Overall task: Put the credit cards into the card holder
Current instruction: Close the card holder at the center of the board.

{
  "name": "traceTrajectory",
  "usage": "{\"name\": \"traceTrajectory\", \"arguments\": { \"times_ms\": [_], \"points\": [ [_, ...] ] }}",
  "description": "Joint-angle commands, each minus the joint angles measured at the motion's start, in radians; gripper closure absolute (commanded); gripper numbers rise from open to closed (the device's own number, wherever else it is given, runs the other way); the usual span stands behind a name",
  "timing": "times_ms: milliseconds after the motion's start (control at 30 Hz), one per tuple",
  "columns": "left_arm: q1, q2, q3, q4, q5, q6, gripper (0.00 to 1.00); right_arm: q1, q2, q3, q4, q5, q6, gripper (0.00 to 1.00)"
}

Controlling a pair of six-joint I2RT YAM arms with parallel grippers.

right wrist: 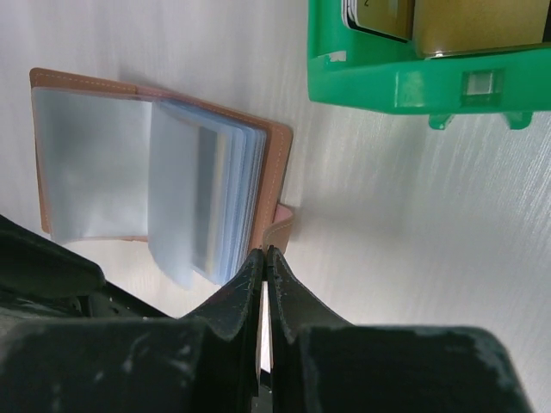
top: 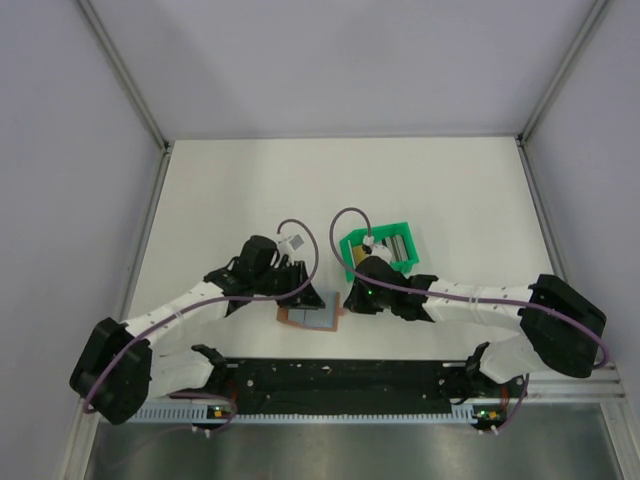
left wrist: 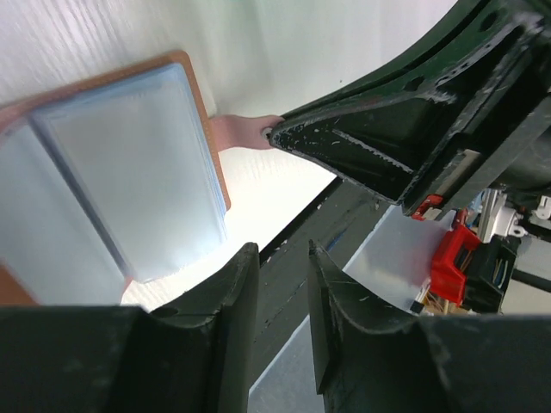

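The tan card holder [top: 300,318] lies open on the table between the two grippers, its clear sleeves [right wrist: 198,198] fanned up. A greyish card shape shows through one sleeve. More credit cards [right wrist: 469,26], gold and black, sit in the green tray [right wrist: 405,86]. My left gripper [left wrist: 284,258] hovers over the holder's [left wrist: 129,172] sleeves, open by a narrow gap with nothing between its fingers. My right gripper [right wrist: 265,251] is shut, its tips pinching the closing strap at the holder's right edge.
The green tray [top: 385,248] stands just behind the right gripper [top: 352,296]. The black base rail [top: 340,378] runs along the near edge, close below the holder. Grey walls close in the table on both sides.
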Motion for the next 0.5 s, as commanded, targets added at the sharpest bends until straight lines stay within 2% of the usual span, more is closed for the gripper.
{"name": "traceTrajectory", "arguments": {
  "times_ms": [0, 67, 167, 267, 333, 400, 467],
  "points": [
    [-0.041, 0.044, -0.018, 0.121, 0.036, -0.034, 0.69, 0.011, -0.022, -0.005, 0.002, 0.035, 0.018, 1.0],
    [-0.042, 0.019, -0.017, 0.112, 0.007, -0.029, 0.71, 0.009, -0.025, -0.007, -0.004, 0.041, 0.021, 1.0],
    [-0.042, -0.056, 0.027, -0.006, -0.117, 0.033, 0.68, 0.009, -0.028, -0.008, -0.007, 0.045, 0.021, 1.0],
    [-0.042, -0.125, 0.092, -0.217, -0.336, 0.064, 0.64, 0.009, -0.025, -0.007, -0.007, 0.041, 0.024, 1.0],
    [-0.042, -0.18, 0.1, -0.303, -0.491, 0.049, 0.54, 0.009, -0.022, -0.005, -0.009, 0.041, 0.024, 1.0],
    [-0.039, -0.231, 0.095, -0.363, -0.632, 0.032, 0.37, 0.011, -0.018, -0.004, -0.009, 0.041, 0.024, 1.0],
    [-0.029, -0.245, 0.081, -0.4, -0.705, 0.017, 0.24, 0.011, -0.015, -0.002, -0.009, 0.035, 0.024, 1.0]
  ]
}}
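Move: The left hand hovers over the card holder's right-hand sleeves. Its left cover lies about 6 cm to this hand's left, level with it and some 5 cm below; the small tab lies roughly 4 cm to its right, and the green tray about 12 cm ahead and 12 cm to the right. From the right hand, shut on the tab, the left cover lies about 11 cm to the left, level with it, at nearly the same height. The right gripper keeps its pinch on the card holder's tab, barely shifting, while the left hand heads for the left cover with nothing in its fingers. The left hand first dips about 1 cm right, back and down, then swings back left about 5 cm, also forward and rising, the fingers opening wider and turning some 20 degrees to point more forward and steeper down. ##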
